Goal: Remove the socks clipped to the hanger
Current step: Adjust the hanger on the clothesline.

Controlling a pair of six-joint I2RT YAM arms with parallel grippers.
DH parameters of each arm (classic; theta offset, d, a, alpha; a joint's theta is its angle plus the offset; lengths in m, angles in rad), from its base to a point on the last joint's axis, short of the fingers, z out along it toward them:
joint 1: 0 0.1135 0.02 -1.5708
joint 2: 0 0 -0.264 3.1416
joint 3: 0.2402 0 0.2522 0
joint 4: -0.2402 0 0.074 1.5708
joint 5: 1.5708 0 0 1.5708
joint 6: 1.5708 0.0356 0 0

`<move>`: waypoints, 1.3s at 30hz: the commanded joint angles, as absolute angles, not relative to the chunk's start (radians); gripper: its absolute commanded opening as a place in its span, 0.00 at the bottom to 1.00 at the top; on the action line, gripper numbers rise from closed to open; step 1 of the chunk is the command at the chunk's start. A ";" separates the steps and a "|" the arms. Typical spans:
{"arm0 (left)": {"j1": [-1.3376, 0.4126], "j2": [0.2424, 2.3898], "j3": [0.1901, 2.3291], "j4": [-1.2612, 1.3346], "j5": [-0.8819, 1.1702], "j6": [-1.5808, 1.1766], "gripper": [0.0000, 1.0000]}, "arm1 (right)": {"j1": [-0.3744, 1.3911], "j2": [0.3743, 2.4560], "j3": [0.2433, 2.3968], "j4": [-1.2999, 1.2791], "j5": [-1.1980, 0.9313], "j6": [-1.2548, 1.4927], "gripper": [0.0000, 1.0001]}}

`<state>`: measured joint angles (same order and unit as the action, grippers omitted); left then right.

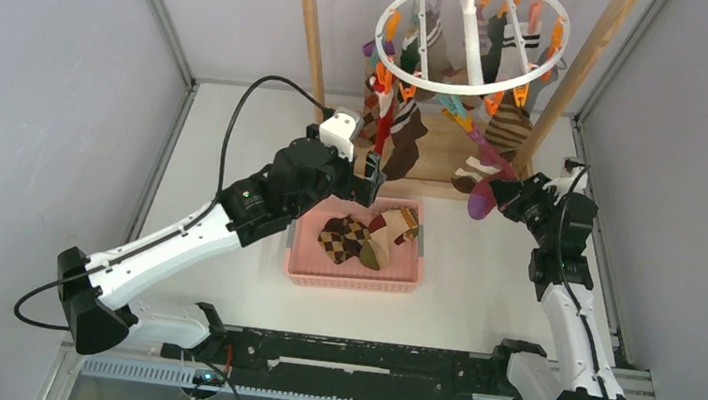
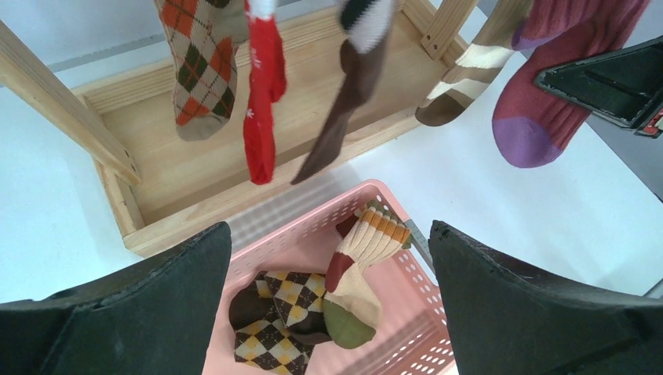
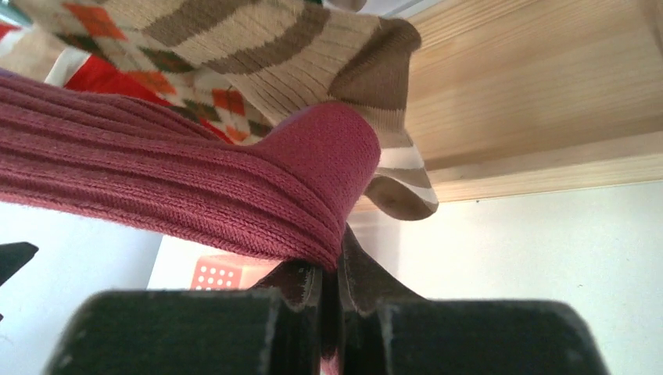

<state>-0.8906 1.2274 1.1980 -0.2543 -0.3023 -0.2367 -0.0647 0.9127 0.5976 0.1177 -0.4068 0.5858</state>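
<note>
The white ring hanger [image 1: 545,56] hangs from the wooden rack, with several socks clipped under its orange and teal clips. My right gripper [image 1: 499,192] is shut on a maroon sock with a purple toe [image 1: 479,203] that still hangs from the ring. In the right wrist view the maroon sock [image 3: 195,180] is folded and pinched between the shut fingers of the right gripper [image 3: 332,273]. My left gripper [image 1: 369,184] stands open and holds nothing, above the basket's far edge. In the left wrist view an argyle sock [image 2: 199,70], a red sock [image 2: 262,101] and a brown sock [image 2: 344,101] hang ahead of the left gripper [image 2: 328,266].
A pink basket [image 1: 351,282] sits mid-table and holds a brown argyle sock [image 2: 281,312] and a cream striped sock [image 2: 367,250]. The wooden rack [image 1: 312,44] and its base board [image 3: 547,101] stand behind it. A brown-and-cream striped sock [image 3: 297,47] hangs next to the maroon one.
</note>
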 commanded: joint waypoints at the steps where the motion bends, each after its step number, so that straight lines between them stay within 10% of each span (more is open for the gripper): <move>1: -0.883 1.215 1.183 -0.226 -0.315 -0.246 1.00 | -0.109 0.916 0.646 0.142 -0.459 0.630 0.00; 39: -0.978 1.449 1.381 -0.039 -0.305 -0.259 0.99 | -0.083 0.925 0.646 0.131 -0.480 0.633 0.00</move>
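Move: Hanging some 20 cm to the left hand's right and 6 cm ahead, its middle nearly level with the hand, the maroon sock is bent around the right fingers. Its clipped top is about 11 cm ahead, 11 cm right and 14 cm above the left hand. A brown sock dangles about 7 cm ahead and 3 cm right of that hand, a red one 8 cm ahead and 1 cm left. For the right hand, the maroon sock's middle is roughly 2 cm ahead, 4 cm left and 6 cm up. Swinging right across the front of the hanging socks, the left hand goes about 8 cm towards the maroon sock, after idling and sinking slightly; it ends about 1 cm lower, turned some 10 degrees clockwise, fingers still wide open. The right hand practically stays in place and keeps the sock pinched, holding it out from the hanger. ##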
